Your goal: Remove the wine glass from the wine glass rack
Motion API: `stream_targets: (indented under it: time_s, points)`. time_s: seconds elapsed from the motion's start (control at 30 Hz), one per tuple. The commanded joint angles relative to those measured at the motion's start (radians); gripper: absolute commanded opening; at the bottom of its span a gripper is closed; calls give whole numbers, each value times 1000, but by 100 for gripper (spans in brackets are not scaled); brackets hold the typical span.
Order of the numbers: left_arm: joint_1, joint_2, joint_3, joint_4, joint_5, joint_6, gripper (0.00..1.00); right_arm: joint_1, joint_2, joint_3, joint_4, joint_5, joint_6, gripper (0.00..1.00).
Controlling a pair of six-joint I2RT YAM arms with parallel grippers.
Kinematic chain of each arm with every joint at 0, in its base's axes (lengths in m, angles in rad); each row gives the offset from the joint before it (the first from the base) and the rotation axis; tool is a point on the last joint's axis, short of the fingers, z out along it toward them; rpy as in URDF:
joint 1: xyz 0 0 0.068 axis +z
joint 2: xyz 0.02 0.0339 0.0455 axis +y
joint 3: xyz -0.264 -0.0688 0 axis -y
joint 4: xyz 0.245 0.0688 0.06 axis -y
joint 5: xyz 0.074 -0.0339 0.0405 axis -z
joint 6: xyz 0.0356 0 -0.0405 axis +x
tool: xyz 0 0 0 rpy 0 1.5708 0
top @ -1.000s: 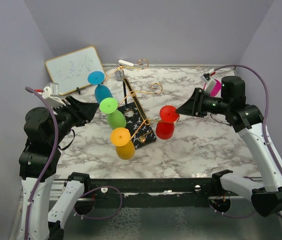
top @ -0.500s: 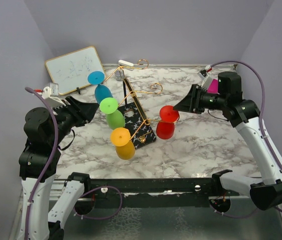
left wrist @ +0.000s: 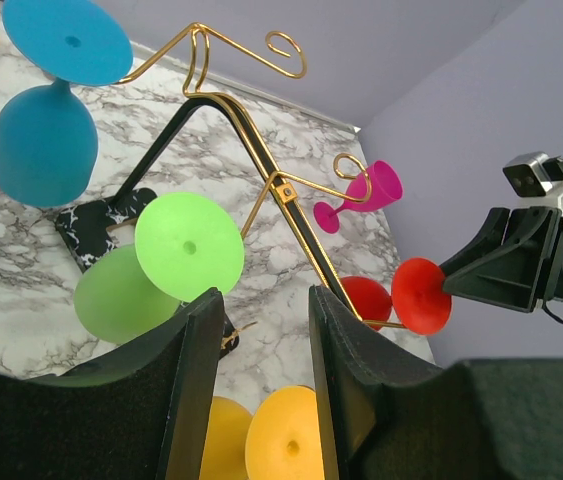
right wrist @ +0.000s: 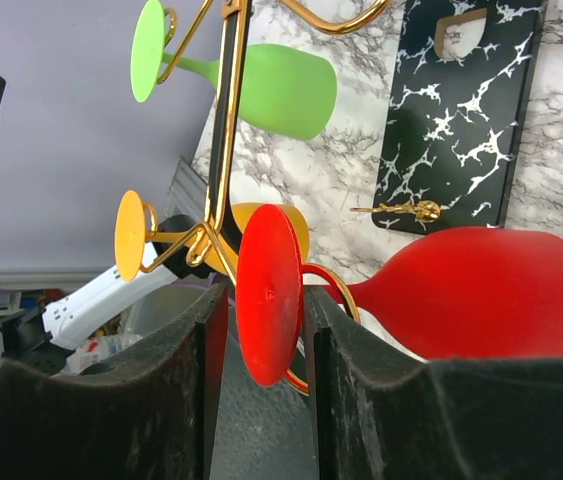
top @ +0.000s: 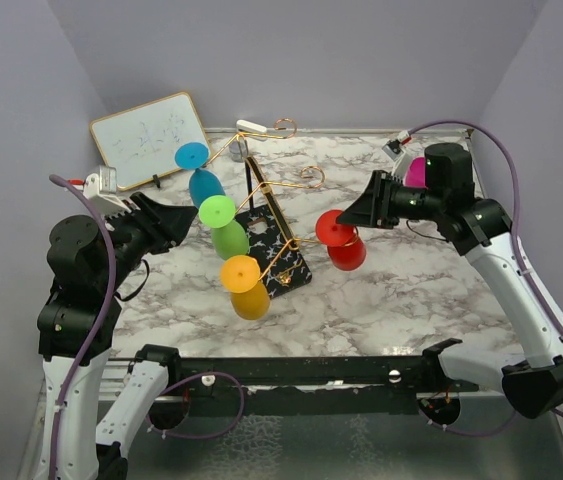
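Note:
The gold wire wine glass rack [top: 266, 200] stands mid-table on its black speckled base [top: 283, 262]. A red wine glass [top: 347, 250] hangs tilted from its right arm. My right gripper [top: 349, 214] is open around that glass's foot. In the right wrist view the red foot [right wrist: 269, 290] stands edge-on between the fingers of the right gripper [right wrist: 264, 325], against one pad with a thin gap at the other, and the bowl [right wrist: 481, 290] points right. My left gripper [top: 189, 218] hovers open left of the rack, holding nothing [left wrist: 266, 345].
Blue [top: 204, 185], green [top: 229, 236] and yellow [top: 249, 296] glasses hang on the rack's left side. A pink glass [top: 416, 172] lies behind the right arm. A framed whiteboard [top: 149, 138] leans at the back left wall.
My right gripper moved left until its fingers came around the red glass's foot. The red glass tipped, its bowl swinging right. The left arm stayed still.

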Motion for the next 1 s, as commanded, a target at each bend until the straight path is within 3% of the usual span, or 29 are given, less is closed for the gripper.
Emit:
stream_targets:
  time_s: [0.0, 0.23, 0.57, 0.97]
  points:
    - [-3, -11, -3, 15, 14, -7, 42, 25, -3, 37, 29, 13, 15, 35]
    - [-3, -13, -1, 12, 15, -8, 42, 57, 12, 24, 34, 39, 19, 31]
    - [-3, -12, 1, 13, 16, -10, 42, 67, 7, 57, 5, 127, 10, 1]
    - [-3, -17, 0, 5, 16, -10, 42, 66, -83, 12, 53, 217, 96, 1]
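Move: The red wine glass hangs foot up on the rack. Its foot is already between the open right fingertips, about 2 cm left of and 2 cm below the hand point, with the bowl some 9 cm straight below the hand. The yellow glass's foot lies about 18 cm left and 8 cm back, near the same height. The green glass's foot is some 20 cm left, 2 back and 5 above. From the left hand, the red foot is about 25 cm right, 2 ahead and 10 below. Ease the right gripper about 1.5 cm further left and slightly back, then shut the fingers to pinch the rim of the red glass's foot. Keeping that pinch, draw back to the right about 1.5 cm and lift nearly 2 cm, turning the hand a few degrees clockwise and tipping the fingertips slightly up. ##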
